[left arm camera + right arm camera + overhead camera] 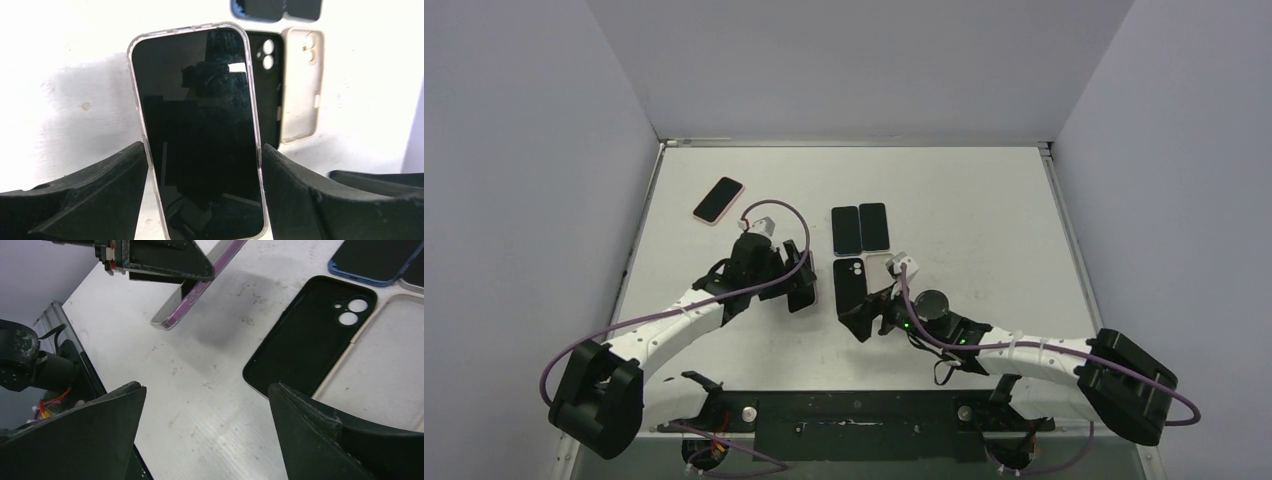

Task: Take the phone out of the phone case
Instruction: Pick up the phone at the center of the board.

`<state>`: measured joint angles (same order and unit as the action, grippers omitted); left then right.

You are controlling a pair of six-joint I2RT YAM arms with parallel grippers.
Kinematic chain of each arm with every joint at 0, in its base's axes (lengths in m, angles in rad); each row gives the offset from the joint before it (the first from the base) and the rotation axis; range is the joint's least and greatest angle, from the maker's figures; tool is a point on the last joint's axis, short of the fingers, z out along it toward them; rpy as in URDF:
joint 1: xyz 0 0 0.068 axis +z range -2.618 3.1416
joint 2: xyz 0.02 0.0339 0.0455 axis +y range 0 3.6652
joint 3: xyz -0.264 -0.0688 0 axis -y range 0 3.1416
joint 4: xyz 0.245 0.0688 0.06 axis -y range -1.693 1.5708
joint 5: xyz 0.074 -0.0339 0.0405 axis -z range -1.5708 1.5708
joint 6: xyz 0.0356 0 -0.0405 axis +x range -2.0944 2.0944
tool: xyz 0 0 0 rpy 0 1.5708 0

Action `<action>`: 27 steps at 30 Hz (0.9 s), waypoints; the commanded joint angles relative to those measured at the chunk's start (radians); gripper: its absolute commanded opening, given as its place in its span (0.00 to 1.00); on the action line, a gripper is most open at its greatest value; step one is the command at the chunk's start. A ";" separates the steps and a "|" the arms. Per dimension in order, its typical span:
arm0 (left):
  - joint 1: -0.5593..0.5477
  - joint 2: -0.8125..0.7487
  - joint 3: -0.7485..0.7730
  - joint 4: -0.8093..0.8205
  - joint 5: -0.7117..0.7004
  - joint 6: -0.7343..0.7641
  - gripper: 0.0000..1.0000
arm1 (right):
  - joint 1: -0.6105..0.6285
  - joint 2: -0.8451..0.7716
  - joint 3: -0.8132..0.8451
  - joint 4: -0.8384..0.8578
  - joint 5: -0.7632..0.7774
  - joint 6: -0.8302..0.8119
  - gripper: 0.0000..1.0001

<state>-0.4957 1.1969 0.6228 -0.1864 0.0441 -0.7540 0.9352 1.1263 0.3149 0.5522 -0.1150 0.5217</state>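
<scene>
A dark-screened phone [197, 130] sits in a clear phone case [254, 100] with a purplish rim [200, 290]. My left gripper [204, 165] is shut on its long edges, both fingers touching the case. In the right wrist view the cased phone hangs tilted above the table, casting a shadow. From above it shows under the left gripper [802, 280]. My right gripper [864, 318] is just to its right, low over the table, open with nothing between its fingers [207, 395].
An empty black case [851, 283] and a beige case [879, 262] lie side by side near the right gripper. Behind them lie two dark phones [846, 230], one blue-rimmed [372, 260]. A pink-cased phone [719, 200] lies at the far left.
</scene>
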 commanded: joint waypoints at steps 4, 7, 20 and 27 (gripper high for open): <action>0.000 -0.046 -0.032 0.214 0.059 -0.092 0.17 | 0.088 0.213 0.118 0.223 0.052 0.091 0.98; -0.002 -0.048 -0.054 0.255 0.075 -0.126 0.16 | 0.136 0.297 0.153 0.295 0.081 0.119 0.97; -0.004 -0.094 -0.103 0.347 0.118 -0.225 0.16 | 0.154 0.506 0.237 0.469 0.262 0.160 0.75; -0.007 -0.100 -0.121 0.399 0.154 -0.243 0.16 | 0.149 0.551 0.258 0.523 0.256 0.155 0.43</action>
<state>-0.4969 1.1366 0.4984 0.0692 0.1551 -0.9703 1.0878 1.6646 0.5419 0.9695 0.1211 0.6708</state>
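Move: The phone in its clear case is already up in the left fingers, its middle within a centimetre or so of that hand's point. From the empty right hand it lies about 14 cm to the left, 7 cm ahead and 3 cm lower. On the table, some 11 cm below the right hand, the black case lies 11 cm ahead and 3 cm left, and the beige case 12 cm ahead and 6 cm to the right. The phone stays gripped by its long edges while the left hand brings it about 3 cm right and 2 cm up, rolling it some 15 degrees so its right side rises. The open right hand sweeps about 8 cm left towards its near end, sinking a little, then eases forward about 3 cm and slightly left and up, closing to roughly half open around that end. ##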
